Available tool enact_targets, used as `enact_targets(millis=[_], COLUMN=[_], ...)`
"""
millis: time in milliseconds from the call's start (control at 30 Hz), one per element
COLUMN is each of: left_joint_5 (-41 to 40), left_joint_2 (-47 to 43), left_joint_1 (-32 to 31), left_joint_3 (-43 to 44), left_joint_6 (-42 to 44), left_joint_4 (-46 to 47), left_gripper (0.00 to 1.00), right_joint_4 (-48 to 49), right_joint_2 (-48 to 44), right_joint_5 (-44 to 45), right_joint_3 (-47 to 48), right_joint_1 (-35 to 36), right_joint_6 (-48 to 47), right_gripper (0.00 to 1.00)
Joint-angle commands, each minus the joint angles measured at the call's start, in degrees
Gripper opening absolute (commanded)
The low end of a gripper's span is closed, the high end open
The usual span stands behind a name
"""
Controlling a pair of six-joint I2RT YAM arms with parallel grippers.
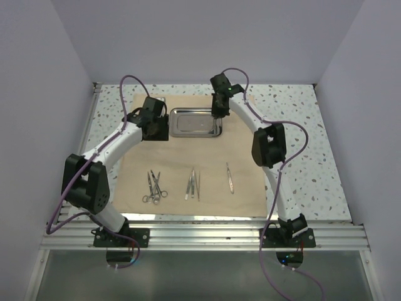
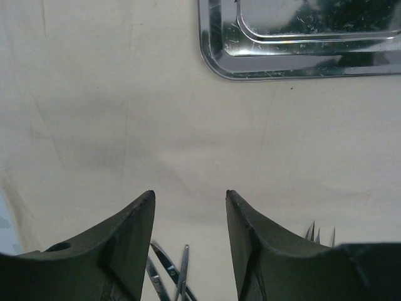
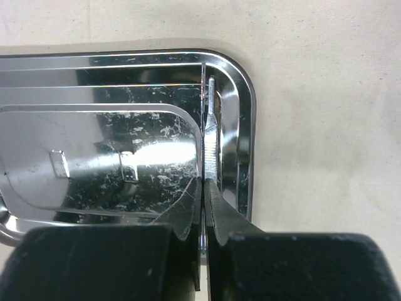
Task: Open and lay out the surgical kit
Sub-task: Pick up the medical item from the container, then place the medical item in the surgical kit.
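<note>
The tan cloth wrap [image 1: 131,182] lies spread flat on the table. The shiny steel tray [image 1: 195,135] sits at its far middle. My right gripper [image 3: 205,180] is over the tray's right end [image 3: 247,125], shut on a thin silver tweezers [image 3: 211,138] that points down into the tray. My left gripper [image 2: 190,195] hangs open over bare cloth [image 2: 156,125] just left of the tray [image 2: 282,70], with nothing between its fingers. Scissor-like forceps [image 1: 153,188], a pair of tweezers [image 1: 193,184] and one more slim instrument [image 1: 230,177] lie in a row on the near half of the cloth.
The speckled tabletop [image 1: 313,138] shows around the cloth. Grey walls close in the left, back and right sides. An aluminium rail [image 1: 200,235] with both arm bases runs along the near edge. Forceps tips [image 2: 172,266] show below my left fingers.
</note>
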Motion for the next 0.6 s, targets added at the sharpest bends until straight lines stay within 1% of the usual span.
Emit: enact_targets(millis=[0, 100, 167, 200, 267, 300, 333, 367, 400, 433, 467, 500, 533, 567], left_joint_5=[0.72, 0.89, 0.89, 0.81, 0.54, 0.45, 0.28, 0.10, 0.10, 0.10, 0.01, 0.01, 0.19, 0.28], left_joint_2=[-2.68, -2.86, -2.86, -2.86, -2.68, -2.51, -2.07, -1.72, -1.37, -0.67, -0.31, 0.30, 0.65, 1.00], left_joint_1=[0.43, 0.52, 0.43, 0.52, 0.52, 0.52, 0.52, 0.52, 0.52, 0.52, 0.52, 0.52, 0.61, 0.61], left_joint_3=[-0.64, -0.73, -0.64, -0.55, -0.38, -0.20, 0.32, 0.59, 0.94, 1.81, 2.26, 2.70, 3.40, 3.84], left_joint_6=[-0.65, -0.65, -0.47, -0.38, -0.12, 0.05, 0.23, 0.32, 0.41, 0.67, 0.76, 0.85, 0.93, 1.11], left_joint_4=[1.14, 1.05, 1.23, 1.40, 1.84, 2.02, 2.11, 2.37, 2.55, 2.55, 2.55, 2.81, 2.99, 3.25], left_gripper=[0.53, 0.53, 0.53, 0.53, 0.53, 0.53, 0.54, 0.54, 0.54, 0.54, 0.54, 0.55, 0.57, 0.59], right_joint_4=[-0.76, -1.29, -1.82, -1.73, 0.28, 1.51, 3.96, 5.11, 6.00, 7.05, 7.41, 8.02, 9.16, 9.86], right_joint_2=[-5.48, -6.62, -9.07, -10.48, -16.53, -18.82, -24.24, -26.64, -29.36, -31.56, -36.11, -38.24, -40.09, -44.29], right_joint_5=[1.17, 0.99, 1.52, 1.52, 1.43, 0.82, 0.47, 0.12, -0.32, -0.33, -0.50, -0.85, -1.90, -2.43], right_joint_3=[-0.29, -0.55, -2.39, -6.32, -12.48, -20.08, -23.98, -27.85, -34.76, -37.88, -40.87, -46.38, -49.22, -51.94], right_joint_1=[-0.27, -0.27, -0.27, -0.19, -0.27, -0.27, -0.10, -0.10, -0.01, 0.08, 0.25, 0.43, 0.69, 0.95], right_joint_6=[-0.81, -1.25, -1.77, -1.86, -1.86, -1.86, -1.78, -1.60, -1.60, -1.51, -1.25, -1.25, -1.16, -1.07], right_gripper=[0.00, 0.00, 0.00, 0.00, 0.00, 0.00, 0.00, 0.00, 0.00, 0.00, 0.00, 0.00, 0.00, 0.00])
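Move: My right hand already holds the thin medical item, a few centimetres above the tray's right end. The tray's middle is about 7 cm to the left, 2 cm ahead and 4 cm below. The nearest instrument laid on the cloth is some 25 cm back, 5 cm right and 4 cm below; the middle group of instruments lies roughly 27 cm back and 8 cm left. From my left hand, that nearest instrument is some 24 cm right, 10 cm back and 9 cm below. With my right fingers kept shut on the medical item, I ease it up about a centimetre over the tray, then sweep it quickly back, by some 13 cm, drifting about 6 cm right and climbing to nearly 5 cm above where I started. I carry it clear of the tray towards the laid-out instrument on the right of the cloth, tilting my wrist only slightly. ##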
